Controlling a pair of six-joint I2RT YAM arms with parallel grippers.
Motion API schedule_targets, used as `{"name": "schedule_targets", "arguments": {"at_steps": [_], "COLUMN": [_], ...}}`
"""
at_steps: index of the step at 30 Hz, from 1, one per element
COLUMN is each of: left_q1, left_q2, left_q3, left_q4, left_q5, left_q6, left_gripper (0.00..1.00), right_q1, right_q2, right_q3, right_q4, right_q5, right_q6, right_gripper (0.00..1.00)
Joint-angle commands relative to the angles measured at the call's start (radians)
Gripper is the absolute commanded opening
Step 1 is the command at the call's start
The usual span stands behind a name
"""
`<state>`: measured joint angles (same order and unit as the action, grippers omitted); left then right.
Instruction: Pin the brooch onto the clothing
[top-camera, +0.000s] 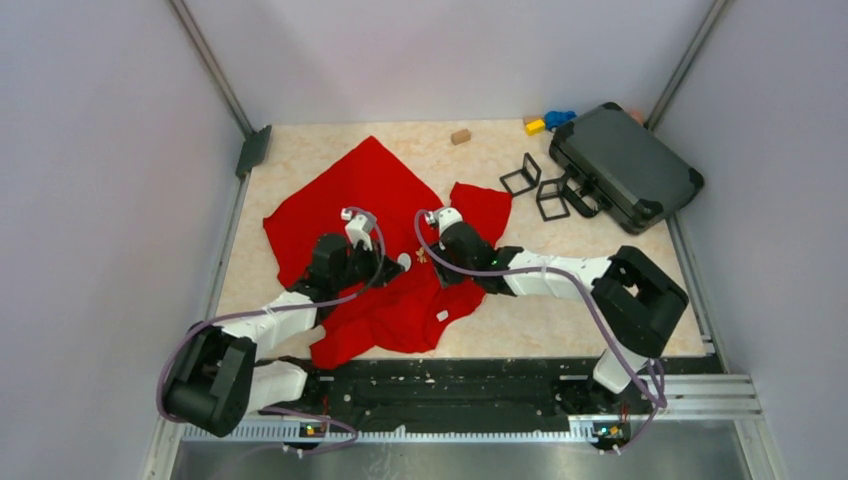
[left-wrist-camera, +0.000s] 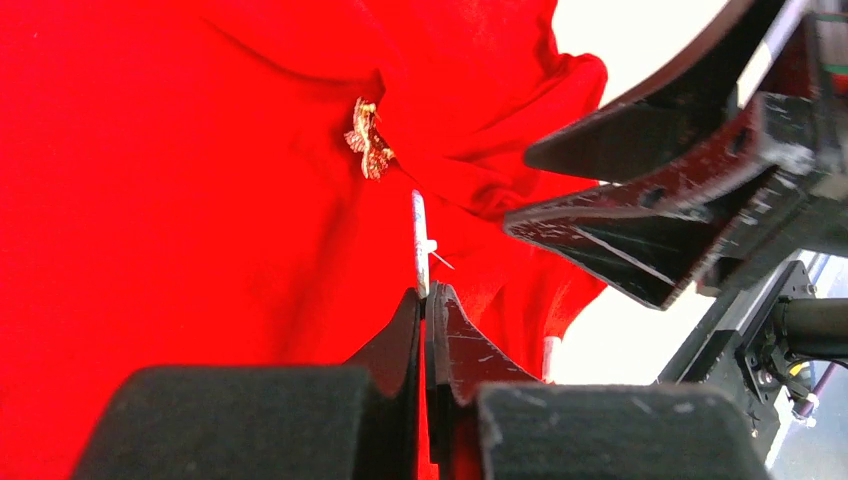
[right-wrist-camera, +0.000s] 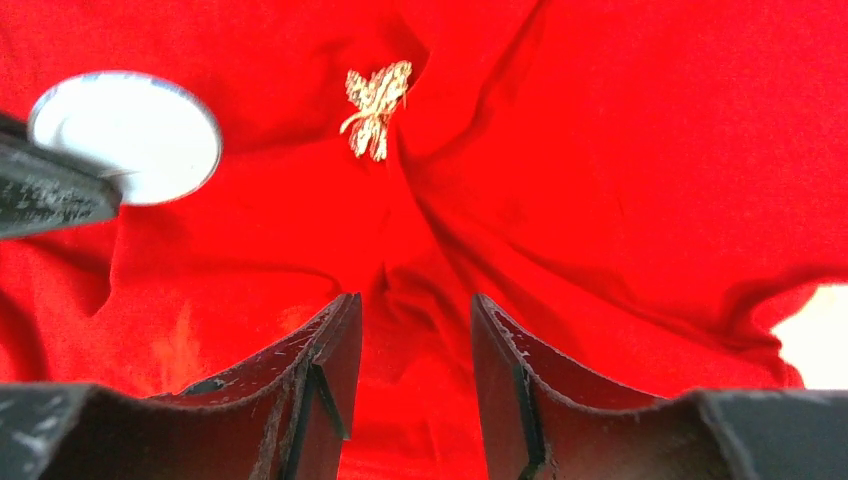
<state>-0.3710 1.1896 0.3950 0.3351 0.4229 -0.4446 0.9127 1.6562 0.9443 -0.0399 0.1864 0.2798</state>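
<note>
The red clothing (top-camera: 365, 200) lies crumpled across the table's middle, and it fills both wrist views (left-wrist-camera: 180, 220) (right-wrist-camera: 620, 150). A small gold brooch (top-camera: 421, 256) (left-wrist-camera: 367, 140) (right-wrist-camera: 375, 108) sits on a fold of it between the two grippers. My left gripper (top-camera: 392, 268) (left-wrist-camera: 428, 292) is shut on a round white disc (left-wrist-camera: 420, 240) (right-wrist-camera: 125, 135), held on edge just left of the brooch. My right gripper (top-camera: 430, 262) (right-wrist-camera: 415, 305) (left-wrist-camera: 515, 195) hovers low over the fabric just short of the brooch. It is open, with only a ridge of cloth under the gap.
A black case (top-camera: 625, 165) lies at the back right with two black wire cubes (top-camera: 535, 188) beside it. A wooden block (top-camera: 460, 136), a yellow block (top-camera: 535, 126) and a blue object (top-camera: 560, 118) sit along the back edge. A small white tag (top-camera: 441, 315) shows on the clothing's near part.
</note>
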Motion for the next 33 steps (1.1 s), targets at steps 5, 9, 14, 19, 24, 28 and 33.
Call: {"name": "schedule_targets", "arguments": {"at_steps": [5,9,14,19,24,28,33], "left_q1": [0.000,0.000,0.000,-0.001,-0.002,-0.008,-0.028], "left_q2": [0.061,0.072,0.078,0.085,0.092,0.103,0.136], "left_q3": [-0.013,-0.019,-0.024,-0.025,-0.025,-0.020,0.000], "left_q4": [0.191,0.209,0.220,0.222,0.222,0.212,0.204], "left_q5": [0.060,0.069,0.069,0.066,0.054,0.029,-0.003], "left_q6": [0.004,-0.006,-0.011,-0.012,-0.014,-0.013,-0.029], "left_gripper": [0.00,0.00,0.00,0.00,0.00,0.00,0.00], "right_q1": [-0.054,-0.059,-0.062,-0.067,-0.069,-0.069,-0.070], "right_q2": [0.091,0.120,0.156,0.172,0.177,0.175,0.169], "right_q3": [0.121,0.142,0.154,0.157,0.156,0.153,0.140], "right_q4": [0.073,0.074,0.078,0.085,0.095,0.102,0.111], "right_q5": [-0.108,-0.113,-0.094,-0.097,-0.097,-0.100,-0.103], "right_q6": [-0.096,-0.117,-0.130,-0.135,-0.134,-0.132,-0.128], "right_gripper": [0.46,0.42,0.39,0.36,0.27,0.15,0.00]}}
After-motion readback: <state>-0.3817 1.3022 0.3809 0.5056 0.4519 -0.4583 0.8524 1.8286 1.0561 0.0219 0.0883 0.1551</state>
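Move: The fold of clothing to be gripped, just on the near-right side of the butterfly, lies about 3 cm ahead, 2 cm left and 3 cm below the right hand. The butterfly is some 4 cm ahead and 4 cm left, and the white tag about 7 cm straight back. The round brooch in the left fingers stands 1 cm ahead, 7 cm left and 2 cm higher. From the left hand the fold is roughly 3 cm ahead, 6 cm right and 6 cm down. Forward and to its left over the clothing, about 4 cm, then sinking some 2 cm, the right hand brings its half-open fingers to the fold beside the butterfly, stops there and shuts them on the cloth. The left hand keeps its pinch on the round brooch, pin sticking out, and eases barely 1.5 cm right and forward towards the fold. ##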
